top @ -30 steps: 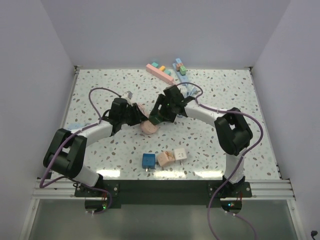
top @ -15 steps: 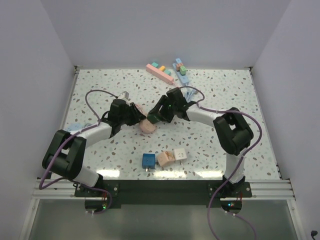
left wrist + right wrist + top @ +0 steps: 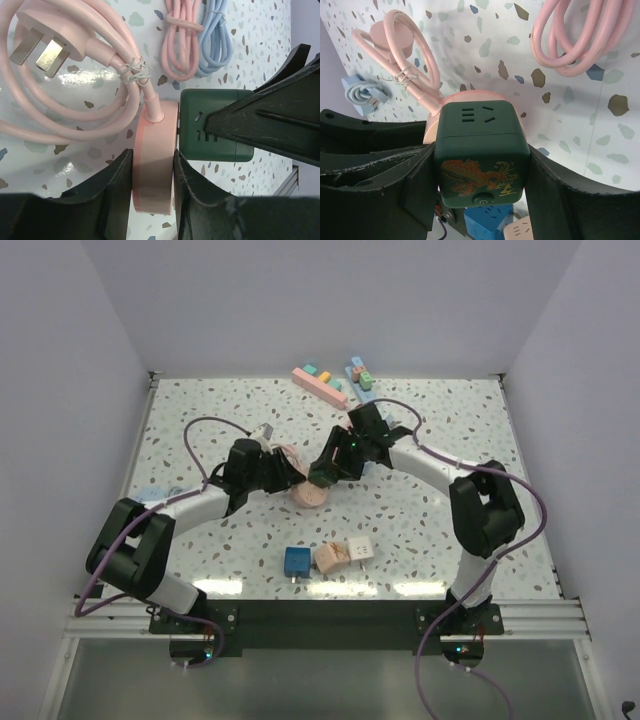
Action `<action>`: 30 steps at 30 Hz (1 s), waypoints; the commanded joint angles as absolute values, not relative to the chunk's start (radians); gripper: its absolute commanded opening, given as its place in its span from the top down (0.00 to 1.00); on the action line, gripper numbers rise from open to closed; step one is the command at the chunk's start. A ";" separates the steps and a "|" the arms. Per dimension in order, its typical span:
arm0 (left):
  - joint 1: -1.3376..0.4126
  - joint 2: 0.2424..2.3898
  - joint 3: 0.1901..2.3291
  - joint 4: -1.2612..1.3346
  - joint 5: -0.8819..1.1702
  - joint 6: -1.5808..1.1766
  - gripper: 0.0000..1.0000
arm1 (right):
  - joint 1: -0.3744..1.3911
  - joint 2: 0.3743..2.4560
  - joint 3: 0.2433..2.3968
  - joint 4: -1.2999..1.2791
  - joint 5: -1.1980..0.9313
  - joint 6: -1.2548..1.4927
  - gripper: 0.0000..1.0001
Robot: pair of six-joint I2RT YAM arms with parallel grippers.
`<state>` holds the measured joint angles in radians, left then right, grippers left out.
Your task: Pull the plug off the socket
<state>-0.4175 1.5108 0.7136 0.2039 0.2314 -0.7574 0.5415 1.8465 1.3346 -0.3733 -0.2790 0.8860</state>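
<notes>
A dark green cube plug (image 3: 482, 150) with a gold dragon print sits against a round pink socket (image 3: 152, 150), with only a thin seam between them. My left gripper (image 3: 152, 157) is shut on the pink socket's two flat faces. My right gripper (image 3: 481, 152) is shut on the sides of the green plug (image 3: 210, 125). In the top view both grippers meet at mid-table, pink socket (image 3: 312, 494) on the left, green plug (image 3: 322, 477) on the right. The socket's pink cord is tied in a coil and ends in a three-pin plug (image 3: 45, 45).
A blue cube (image 3: 296, 560), a peach cube (image 3: 330, 558) and a white cube (image 3: 359, 550) lie near the front edge. Pastel power strips (image 3: 322, 386) lie at the back. A coiled pink cable (image 3: 182, 45) and a coiled blue cable (image 3: 215, 40) lie beyond the socket.
My right gripper's jaws have closed onto the green plug. Both grippers and the joined plug and socket have shifted a little to the right.
</notes>
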 commanded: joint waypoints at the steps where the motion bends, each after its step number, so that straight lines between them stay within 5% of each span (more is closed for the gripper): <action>1: -0.371 1.543 0.730 0.077 0.020 -0.669 1.00 | 0.500 1.680 1.355 -0.493 -0.284 0.778 1.00; 18: -0.374 1.558 0.782 0.155 0.104 -0.683 1.00 | 0.598 1.732 1.302 -0.314 -0.354 0.793 1.00; 30: -0.374 1.528 0.768 0.080 0.008 -0.678 1.00 | 0.540 1.468 1.365 -0.597 -0.400 0.609 1.00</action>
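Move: The right hand holds the green plug, which is still flush against the round pink socket; the socket's middle lies about 3 cm to this hand's left, 2 cm back and 3 cm below. From the left hand, which pinches the socket's rim, the plug sits some 4 cm to the right, level ahead and 1 cm higher. Roughly 18 cm back from the right hand and 5 cm to its left is the blue cube, with the pink cube 17 cm back and 2 cm right of the hand, both about 7 cm lower. Keeping its grip on the green plug, the right hand works it away from the socket face: up some 2.5 cm and a little to the right, sinking back about 1 cm, then a quicker pull up that ends roughly 5 cm higher, 2 cm to the right and 2 cm back, with the wrist tipping up some 10 degrees. The left hand keeps the socket's rim pinched and follows that rocking, up about 2 cm, down again and up once more, while shifting some 1.5 cm to its right, so that the plug's prongs come out of the socket. ##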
